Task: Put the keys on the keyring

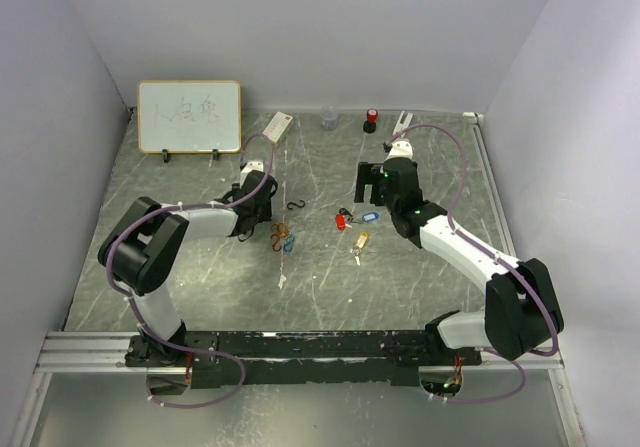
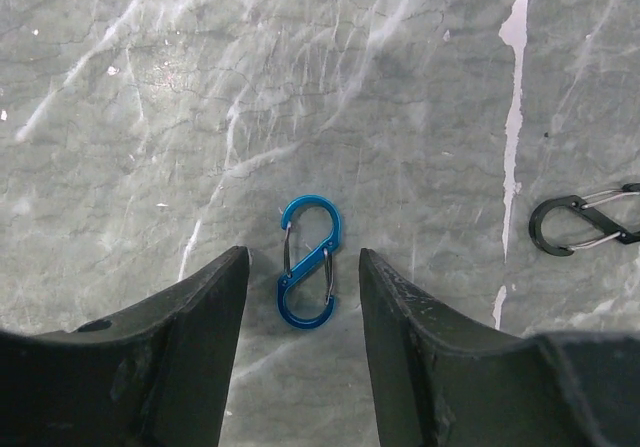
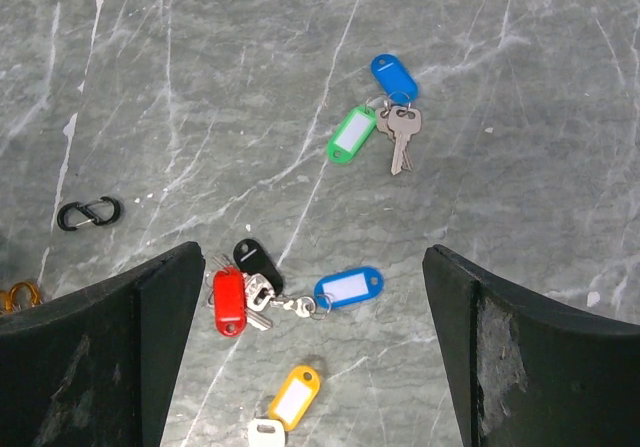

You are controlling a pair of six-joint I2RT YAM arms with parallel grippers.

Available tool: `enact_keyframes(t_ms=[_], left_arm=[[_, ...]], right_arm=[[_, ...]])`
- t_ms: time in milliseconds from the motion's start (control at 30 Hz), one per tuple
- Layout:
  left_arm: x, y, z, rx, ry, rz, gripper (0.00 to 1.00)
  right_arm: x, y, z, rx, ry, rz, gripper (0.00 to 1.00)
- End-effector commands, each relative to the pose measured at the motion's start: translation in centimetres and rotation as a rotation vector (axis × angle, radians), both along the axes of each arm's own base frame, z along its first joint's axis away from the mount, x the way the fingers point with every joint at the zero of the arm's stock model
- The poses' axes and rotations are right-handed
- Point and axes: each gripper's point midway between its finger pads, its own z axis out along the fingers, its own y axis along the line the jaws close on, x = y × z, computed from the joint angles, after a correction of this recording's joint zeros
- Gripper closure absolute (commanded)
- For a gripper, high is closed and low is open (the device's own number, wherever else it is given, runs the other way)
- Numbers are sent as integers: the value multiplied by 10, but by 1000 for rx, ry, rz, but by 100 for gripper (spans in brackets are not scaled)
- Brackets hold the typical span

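Note:
Several keys with plastic tags lie on the grey marble-look table. In the right wrist view a blue and green tagged pair lies farther off, a red, black and blue tagged cluster lies between my fingers, and a yellow tagged key is nearest. My right gripper is wide open above them, holding nothing. My left gripper is open above a blue carabiner clip, not touching it. In the top view both grippers, left and right, hover over the table's middle.
A black carabiner lies to the right of the blue one, and an orange one shows at the right wrist view's left edge. A whiteboard, a white card, a clear cup and a red-black object stand along the back.

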Motion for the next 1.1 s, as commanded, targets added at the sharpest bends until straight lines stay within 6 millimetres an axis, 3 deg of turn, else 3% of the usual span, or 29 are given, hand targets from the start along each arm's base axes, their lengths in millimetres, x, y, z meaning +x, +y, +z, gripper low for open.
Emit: enact_keyframes(t_ms=[0,300,500,633,867,1067], left_arm=[[3,-1,1,32,-3,2,43],[2,2,-2,47,9,7,51],[2,1,-3,49,13,3,83],[2,1,-1,48,11,3,93],[2,1,4,46,3,4,93],[4,-3,34,13,-47,-16,93]], right_arm=[[-2,-4,4,-3,-15,-11,7],[-3,-5,4,-9,-12,-14,7],[-3,-5,3,-9,-11,-16,7],[-3,-5,3,-10,-10,-16,7],[-3,-4,-3,-14,3,-10,8],[-1,2,-14,-22,45,15,9]])
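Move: The blue S-shaped keyring lies right between the left gripper's parted fingertips, about 1 cm below its hand point. The black S-shaped clip is some 10 cm to the right and 2 cm farther out; the pile of orange, red and blue clips lies about 6 cm right and 7 cm back. From the idle right hand, the blue keyring is roughly 29 cm to the left, level fore and aft, and 14 cm down. Hold the left gripper low over the blue keyring, drifting no more than about half a centimetre left, and shut the fingers from a bit over half open to nearly closed, slowly at first and then quickly. Pinch the keyring across its middle between the fingertips and keep the grip there without lifting yet. ##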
